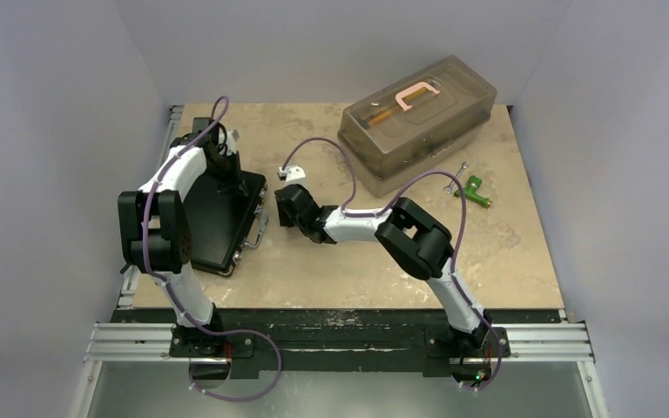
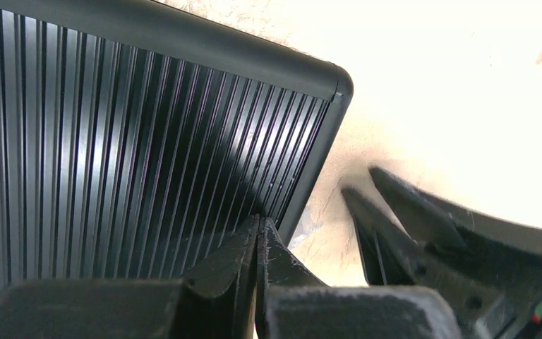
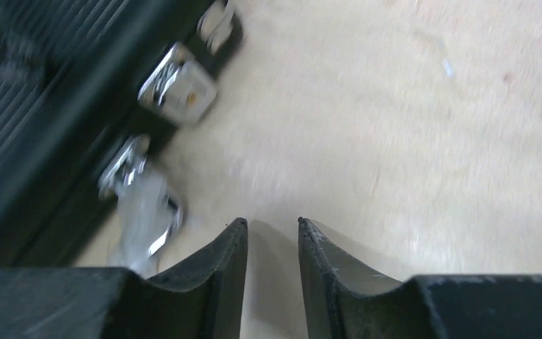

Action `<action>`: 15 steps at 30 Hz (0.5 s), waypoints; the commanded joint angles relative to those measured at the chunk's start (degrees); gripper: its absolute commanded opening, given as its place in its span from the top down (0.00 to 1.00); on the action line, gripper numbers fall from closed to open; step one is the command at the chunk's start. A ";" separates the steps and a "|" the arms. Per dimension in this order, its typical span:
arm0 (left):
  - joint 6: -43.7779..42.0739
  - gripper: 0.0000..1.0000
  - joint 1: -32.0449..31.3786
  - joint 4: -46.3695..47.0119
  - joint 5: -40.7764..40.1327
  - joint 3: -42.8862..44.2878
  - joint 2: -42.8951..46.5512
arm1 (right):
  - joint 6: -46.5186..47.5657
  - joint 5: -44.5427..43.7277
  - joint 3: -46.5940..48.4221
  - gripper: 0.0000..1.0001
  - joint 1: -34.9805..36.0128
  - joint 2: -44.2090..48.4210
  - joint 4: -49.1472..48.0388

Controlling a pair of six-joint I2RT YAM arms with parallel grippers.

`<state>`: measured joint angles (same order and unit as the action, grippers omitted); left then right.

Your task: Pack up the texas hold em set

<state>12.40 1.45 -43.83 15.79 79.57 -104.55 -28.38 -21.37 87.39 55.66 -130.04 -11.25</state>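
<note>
The texas hold em set's black ribbed case (image 1: pixel 218 222) lies closed and flat on the left of the table, its lid (image 2: pixel 148 141) filling the left wrist view. My left gripper (image 2: pixel 260 220) is shut and empty, its tips resting on the lid near a corner (image 2: pixel 335 81). My right gripper (image 3: pixel 272 222) hovers low over bare table just right of the case (image 3: pixel 35 106), open by a narrow gap with nothing in it. Two metal latches (image 3: pixel 176 88) (image 3: pixel 137 205) on the case's side sit just left of its fingers. Chips, card box and token are hidden.
A large translucent grey tub (image 1: pixel 418 122) with a pink handle on its lid stands at the back right. A wrench (image 1: pixel 457 177) and a green-handled tool (image 1: pixel 473 192) lie in front of it. White walls close in both sides.
</note>
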 commanded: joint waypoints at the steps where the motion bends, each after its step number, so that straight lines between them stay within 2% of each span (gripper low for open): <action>1: -1.51 1.00 -0.46 -0.78 -2.46 0.61 -2.55 | 4.91 5.35 -7.34 0.64 3.67 9.62 0.76; 6: -1.68 1.00 -0.47 -1.33 -1.82 1.20 -2.41 | 2.66 18.27 -14.95 0.44 6.77 15.11 -8.67; 15: -1.68 1.00 -0.57 -1.42 -1.16 1.19 -2.42 | -1.61 25.22 -9.04 0.43 9.19 11.47 -8.85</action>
<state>12.38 1.37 -44.40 15.81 80.31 -104.99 -27.46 -0.14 74.39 65.52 -117.45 -17.58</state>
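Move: The case's near latch lies about 13 cm back and 10 cm to the left of the right hand, a little below it. The carry handle is some 8 cm back and 5 cm left; the far latch is about 3 cm ahead and 4 cm left. From the left hand, poised at the lid's far right part, the near latch is about 16 cm back, 1 cm left and 4 cm lower. The right hand sweeps about 16 cm back, left and up towards the near latch, opening and turning counter-clockwise. ##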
